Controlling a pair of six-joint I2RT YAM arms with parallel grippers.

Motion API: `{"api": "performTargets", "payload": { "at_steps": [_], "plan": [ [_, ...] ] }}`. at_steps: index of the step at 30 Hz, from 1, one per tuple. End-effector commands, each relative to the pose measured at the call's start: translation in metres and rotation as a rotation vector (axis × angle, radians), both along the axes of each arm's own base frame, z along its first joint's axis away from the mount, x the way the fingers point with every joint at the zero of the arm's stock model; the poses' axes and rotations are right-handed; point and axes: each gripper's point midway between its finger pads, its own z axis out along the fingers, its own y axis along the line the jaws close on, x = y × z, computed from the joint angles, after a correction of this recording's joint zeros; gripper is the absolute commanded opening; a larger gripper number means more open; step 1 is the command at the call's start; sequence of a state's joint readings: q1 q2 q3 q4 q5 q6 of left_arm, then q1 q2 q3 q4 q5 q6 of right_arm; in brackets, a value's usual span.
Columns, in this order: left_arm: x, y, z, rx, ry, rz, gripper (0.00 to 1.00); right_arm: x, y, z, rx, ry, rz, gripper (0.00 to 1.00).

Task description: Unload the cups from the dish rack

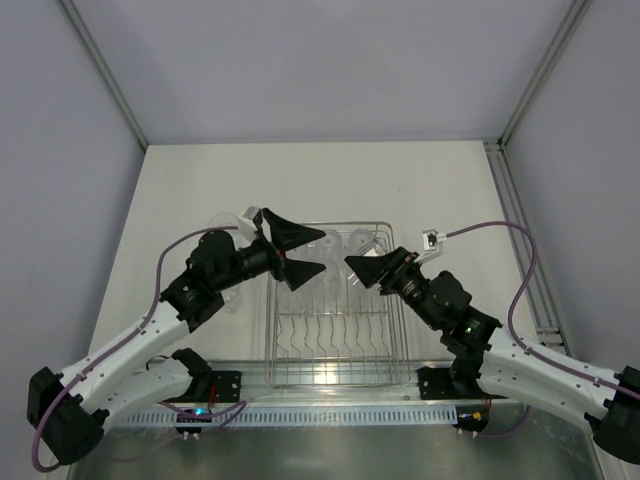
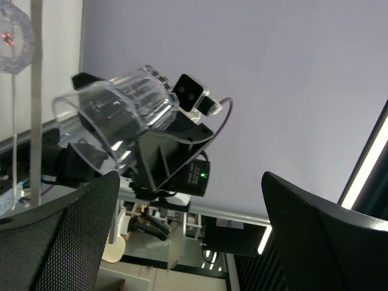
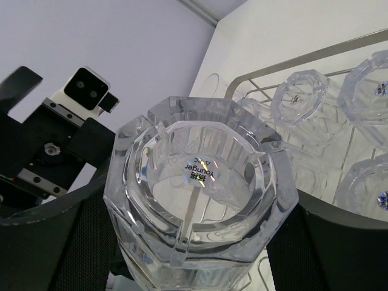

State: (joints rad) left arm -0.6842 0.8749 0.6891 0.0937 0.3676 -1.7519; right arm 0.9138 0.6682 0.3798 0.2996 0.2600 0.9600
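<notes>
My right gripper is shut on a clear, faceted cup, which is held up off the rack with its base toward the camera. The left wrist view shows that same cup tilted in the right fingers. My left gripper is open and empty over the back left part of the dish rack, facing the right gripper a short way off. More cups stand upside down in the rack's far end.
A faint clear cup stands on the white table left of the rack. The rack's curved prongs fill its near half. Cables loop from both wrists, and grey walls enclose the table on three sides.
</notes>
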Motion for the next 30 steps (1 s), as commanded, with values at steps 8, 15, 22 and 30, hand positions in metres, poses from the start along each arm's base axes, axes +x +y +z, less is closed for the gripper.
{"api": "performTargets", "payload": {
  "at_steps": [8, 15, 22, 30],
  "plan": [
    [0.008, -0.040, 0.027, -0.160, 0.003, -0.052, 0.99, 0.001, 0.006, 0.066, 0.165, -0.395, 0.001, 0.04],
    [0.007, -0.027, 0.032, -0.147, -0.012, 0.006, 0.99, 0.002, -0.011, 0.064, 0.143, -0.407, -0.062, 0.04],
    [0.007, -0.016, 0.030, -0.135, 0.000, 0.053, 0.98, -0.004, -0.029, 0.066, 0.155, -0.437, -0.082, 0.04],
    [0.003, -0.053, 0.044, -0.167, 0.002, -0.101, 0.98, -0.019, -0.019, 0.082, 0.191, -0.550, 0.002, 0.04]
  ]
}}
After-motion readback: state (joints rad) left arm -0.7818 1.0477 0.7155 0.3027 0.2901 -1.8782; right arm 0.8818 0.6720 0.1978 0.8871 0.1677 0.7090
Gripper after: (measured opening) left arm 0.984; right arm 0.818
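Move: Some 11 cm to the left hand's right, about 3 cm farther out and 6 cm lower, is the cup already held in the right hand. Seen from the right hand, the open left gripper is 11 cm to the left, 2 cm back and 6 cm higher. Below, in the far row of the rack, the right-hand rack cup stands roughly 7 cm ahead of the right hand, 1 cm left and 15 cm down, and the middle rack cup 8 cm left of that one. Bringing the held cup up to the other gripper, the right hand first nudges forward and left, then climbs about 5 cm, easing back to its right, tipping its fingers up some 25 degrees and keeping its grip. The left gripper, wide open, slides right towards the cup, rises while backing off slightly, then goes right and down again, ending about 3 cm nearer the right side. ##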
